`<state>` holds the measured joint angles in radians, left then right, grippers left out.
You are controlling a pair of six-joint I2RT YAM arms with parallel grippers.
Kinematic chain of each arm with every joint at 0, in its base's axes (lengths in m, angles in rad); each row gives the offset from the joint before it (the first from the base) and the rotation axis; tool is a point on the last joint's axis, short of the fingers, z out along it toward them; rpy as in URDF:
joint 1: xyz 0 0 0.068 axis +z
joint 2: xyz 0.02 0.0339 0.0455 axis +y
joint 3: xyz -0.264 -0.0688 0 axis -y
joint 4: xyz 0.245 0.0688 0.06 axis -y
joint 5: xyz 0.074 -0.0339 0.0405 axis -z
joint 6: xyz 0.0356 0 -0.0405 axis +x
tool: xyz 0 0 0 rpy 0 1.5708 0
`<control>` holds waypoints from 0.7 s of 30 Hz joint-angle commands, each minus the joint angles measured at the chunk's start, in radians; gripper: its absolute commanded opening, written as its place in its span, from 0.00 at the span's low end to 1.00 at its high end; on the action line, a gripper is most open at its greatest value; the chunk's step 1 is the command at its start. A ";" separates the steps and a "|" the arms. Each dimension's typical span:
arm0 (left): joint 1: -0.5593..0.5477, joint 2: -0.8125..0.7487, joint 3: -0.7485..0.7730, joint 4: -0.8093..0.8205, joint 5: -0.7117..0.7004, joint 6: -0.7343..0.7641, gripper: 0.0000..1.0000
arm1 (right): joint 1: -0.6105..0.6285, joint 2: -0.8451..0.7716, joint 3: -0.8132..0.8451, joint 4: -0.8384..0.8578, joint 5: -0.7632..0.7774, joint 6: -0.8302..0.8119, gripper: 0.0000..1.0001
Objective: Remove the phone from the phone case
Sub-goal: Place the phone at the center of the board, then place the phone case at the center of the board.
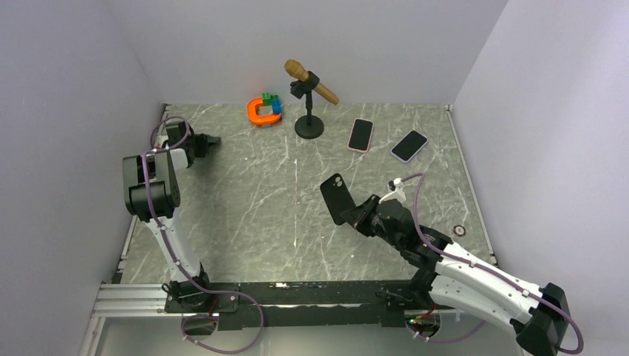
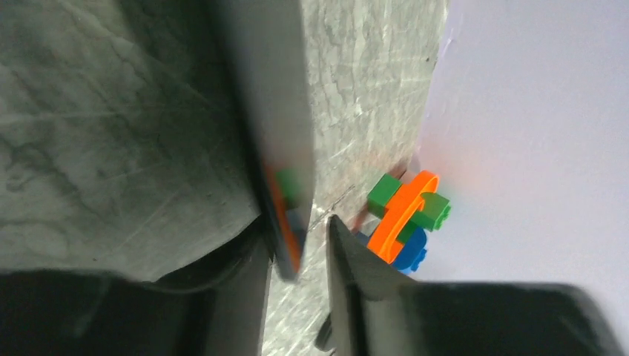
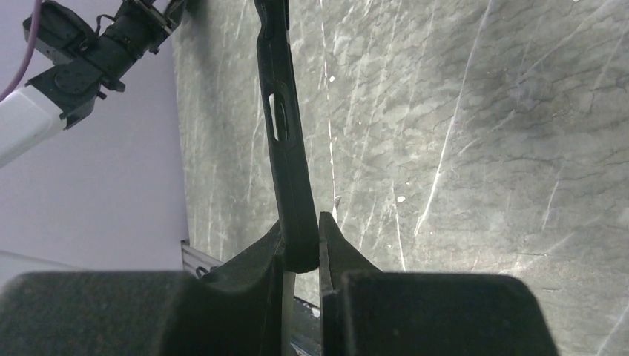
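Observation:
My right gripper point(image 1: 354, 213) is shut on the lower end of a black phone case point(image 1: 336, 197) and holds it upright above the table's middle right. The case's back, with its camera cutout, faces the top camera. In the right wrist view the case point(image 3: 284, 141) stands edge-on between my fingers point(image 3: 330, 237). I cannot tell whether a phone sits inside it. My left gripper point(image 1: 213, 139) is at the far left near the wall. Its jaws are a little apart point(image 2: 308, 241), and a blurred grey slab point(image 2: 271, 111) lies against one finger.
Two phones lie at the back right, one pink-edged point(image 1: 360, 135) and one dark point(image 1: 409, 145). A microphone on a stand point(image 1: 310, 93) and an orange, green and blue brick toy point(image 1: 265, 110) are at the back. A small ring point(image 1: 460, 231) lies at the right edge.

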<state>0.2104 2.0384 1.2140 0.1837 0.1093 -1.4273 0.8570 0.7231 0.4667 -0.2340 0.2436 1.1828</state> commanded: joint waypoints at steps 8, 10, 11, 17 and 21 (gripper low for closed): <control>0.017 -0.114 -0.061 -0.019 0.160 -0.098 0.99 | -0.001 0.021 -0.025 0.142 -0.057 0.027 0.00; 0.019 -0.167 -0.098 -0.077 0.191 -0.105 0.99 | -0.001 0.025 -0.045 0.190 -0.070 0.037 0.00; 0.019 -0.191 -0.114 -0.118 0.212 -0.109 0.99 | -0.002 0.031 -0.052 0.202 -0.079 0.038 0.00; 0.008 -0.383 -0.268 -0.131 0.298 -0.027 0.99 | -0.002 0.100 0.020 0.087 -0.137 -0.048 0.00; -0.050 -0.558 -0.281 -0.249 0.240 0.163 0.99 | -0.002 0.107 -0.027 0.190 -0.253 -0.043 0.00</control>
<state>0.2115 1.6436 0.9260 0.0303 0.3588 -1.4307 0.8570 0.8341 0.4397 -0.1482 0.1192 1.1641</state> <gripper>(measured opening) 0.994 0.162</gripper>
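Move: The left gripper is just loosening on the phone in the far left of the board, with bare board some 4 cm below. From it the orange toy stands about 12 cm ahead and 15 cm right, the microphone stand 7 cm ahead and 31 cm right. The right gripper pinches the phone case; from that hand the board's centre lies roughly 20 cm ahead, 11 cm left and 12 cm down, the pink phone 37 cm ahead and 8 cm right. Open the left gripper wide to let go of the phone, then draw it back about 10 cm, to the right some 6 cm and up away from the board, rolling its left side down a little as it turns slightly clockwise. Keep the right gripper shut on the phone case and ease it left and down a couple of centimetres, then slightly back too. ##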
